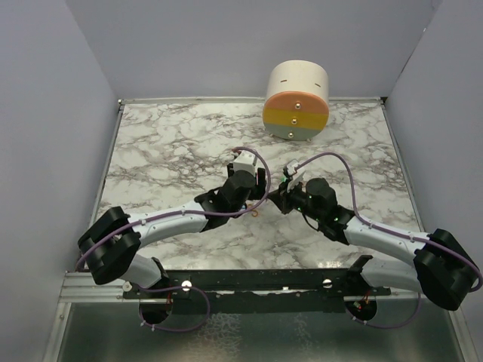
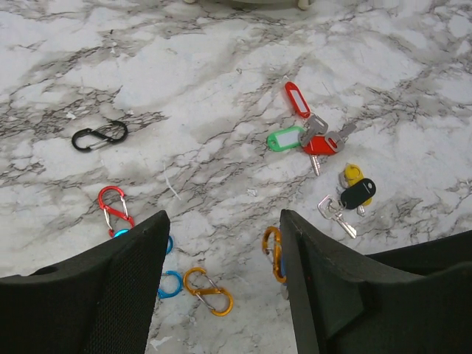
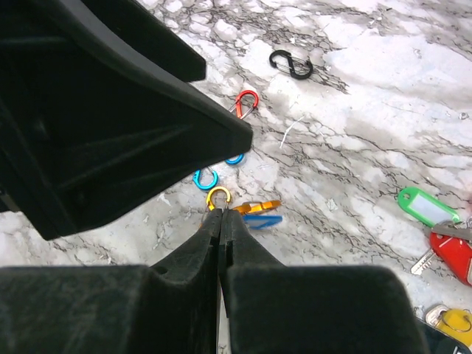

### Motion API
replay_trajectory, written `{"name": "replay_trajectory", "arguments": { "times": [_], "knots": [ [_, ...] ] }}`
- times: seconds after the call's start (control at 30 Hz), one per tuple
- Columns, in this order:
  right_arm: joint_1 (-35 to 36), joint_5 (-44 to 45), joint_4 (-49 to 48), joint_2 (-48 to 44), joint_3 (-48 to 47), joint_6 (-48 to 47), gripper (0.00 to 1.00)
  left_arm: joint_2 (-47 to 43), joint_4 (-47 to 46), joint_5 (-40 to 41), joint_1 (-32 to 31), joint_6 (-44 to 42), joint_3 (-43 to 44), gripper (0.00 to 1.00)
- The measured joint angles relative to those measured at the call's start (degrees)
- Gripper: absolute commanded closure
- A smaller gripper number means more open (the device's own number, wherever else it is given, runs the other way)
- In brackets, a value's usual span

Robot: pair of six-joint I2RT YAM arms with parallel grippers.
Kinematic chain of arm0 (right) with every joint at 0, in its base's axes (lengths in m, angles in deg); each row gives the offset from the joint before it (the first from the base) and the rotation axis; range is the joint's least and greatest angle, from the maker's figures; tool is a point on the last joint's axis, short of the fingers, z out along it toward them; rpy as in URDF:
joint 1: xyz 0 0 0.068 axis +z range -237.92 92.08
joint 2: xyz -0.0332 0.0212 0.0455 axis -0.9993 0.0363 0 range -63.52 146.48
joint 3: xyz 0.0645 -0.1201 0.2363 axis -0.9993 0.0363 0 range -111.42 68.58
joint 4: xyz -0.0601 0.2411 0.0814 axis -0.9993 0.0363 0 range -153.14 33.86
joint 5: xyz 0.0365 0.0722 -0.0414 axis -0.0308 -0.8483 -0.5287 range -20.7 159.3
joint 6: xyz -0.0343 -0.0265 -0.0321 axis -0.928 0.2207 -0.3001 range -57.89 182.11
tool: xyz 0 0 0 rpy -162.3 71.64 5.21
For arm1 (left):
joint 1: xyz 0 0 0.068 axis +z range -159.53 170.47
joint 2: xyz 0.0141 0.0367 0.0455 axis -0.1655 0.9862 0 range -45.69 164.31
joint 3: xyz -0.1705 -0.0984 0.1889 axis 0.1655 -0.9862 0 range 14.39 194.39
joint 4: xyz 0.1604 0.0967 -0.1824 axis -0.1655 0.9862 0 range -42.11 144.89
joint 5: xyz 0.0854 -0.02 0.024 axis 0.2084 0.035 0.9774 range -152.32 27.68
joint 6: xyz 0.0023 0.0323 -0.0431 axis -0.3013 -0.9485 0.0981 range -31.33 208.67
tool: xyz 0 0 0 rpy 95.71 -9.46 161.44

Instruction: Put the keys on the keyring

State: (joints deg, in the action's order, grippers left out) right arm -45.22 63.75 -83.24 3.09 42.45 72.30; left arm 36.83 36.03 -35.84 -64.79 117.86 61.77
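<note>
The keys lie in a loose bunch on the marble: a red-headed key (image 2: 318, 144) with a green tag (image 2: 284, 138) and a red tag (image 2: 297, 99), then a yellow one (image 2: 353, 175), a black one (image 2: 358, 193) and a bare silver key (image 2: 335, 214). My left gripper (image 2: 221, 217) hangs open above the table with nothing between its fingers. Beside its right finger stands the keyring, an orange S-shaped clip (image 2: 273, 253), with a blue tag behind it. My right gripper (image 3: 221, 212) is shut on that clip (image 3: 254, 207), with the blue tag (image 3: 263, 220) just under it. Both grippers meet at mid-table (image 1: 266, 194).
Loose clips lie on the table: black (image 2: 99, 136), red (image 2: 113, 206), blue (image 2: 171, 284) and a second orange one (image 2: 209, 290). A round drum with orange, yellow and grey bands (image 1: 296, 102) stands at the far edge. Grey walls enclose the table.
</note>
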Motion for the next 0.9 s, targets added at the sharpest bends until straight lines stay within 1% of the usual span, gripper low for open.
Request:
{"name": "replay_trajectory", "arguments": {
  "times": [0.13,0.17,0.2,0.23,0.37,0.43,0.5,0.6,0.73,0.9],
  "knots": [
    [0.0,2.6,0.9,0.0,-0.1,0.6,0.99,-2.6,0.1,2.6,0.0,0.7,-1.9,0.21],
    [0.0,4.3,1.9,0.0,-0.4,1.2,0.99,-3.3,0.1,3.2,0.0,0.8,-2.3,0.17],
    [0.0,6.3,3.2,0.2,-0.9,1.7,0.99,-4.0,0.1,3.8,0.0,0.9,-2.8,0.05],
    [0.0,8.6,4.4,0.3,-1.7,2.3,0.99,-4.6,0.2,4.3,0.0,1.0,-3.1,0.01],
    [-0.2,19.2,10.0,1.7,-7.3,4.2,0.99,-6.0,0.5,6.2,0.0,1.2,-3.8,0.01],
    [-1.3,23.4,12.0,2.8,-10.5,4.8,0.99,-6.2,0.7,6.9,0.0,1.1,-4.0,0.01],
    [-3.5,25.6,13.1,3.8,-12.8,5.2,0.99,-6.3,1.1,7.5,0.0,1.1,-4.1,0.01],
    [-9.3,27.1,14.1,5.6,-15.6,5.4,0.99,-6.8,1.4,8.0,0.0,1.1,-4.2,0.01],
    [-17.8,26.7,14.5,8.9,-18.5,5.6,0.99,-8.0,1.3,8.5,0.0,1.0,-4.9,0.01],
    [-25.1,24.0,14.4,13.9,-21.1,6.3,0.99,-7.9,1.3,8.8,0.0,0.8,-5.0,0.01]
  ]
}}
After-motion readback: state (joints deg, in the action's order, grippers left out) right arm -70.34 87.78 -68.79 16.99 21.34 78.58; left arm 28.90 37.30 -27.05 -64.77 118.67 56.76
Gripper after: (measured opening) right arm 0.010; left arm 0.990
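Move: The right hand holds the orange carabiner with the blue-tagged key. The clear table it makes for lies about 18 cm ahead, 20 cm to its right and 8 cm below. The red oval tag is some 19 cm ahead and 12 cm right, the black key fob 7 cm ahead and 16 cm right, the cabinet front 32 cm ahead and 13 cm right. From the left hand, the upper blue carabiner is about 4 cm ahead, 5 cm left and 12 cm down. Keeping its pinch on the orange carabiner and blue-tagged key, the right hand swings them away from the left hand, about 18 cm right and 16 cm forward, rising a little before starting to sink, and turns some 50 degrees clockwise to point forward. The left hand, already free of them, spreads its fingers fully and shifts about 5 cm left. ##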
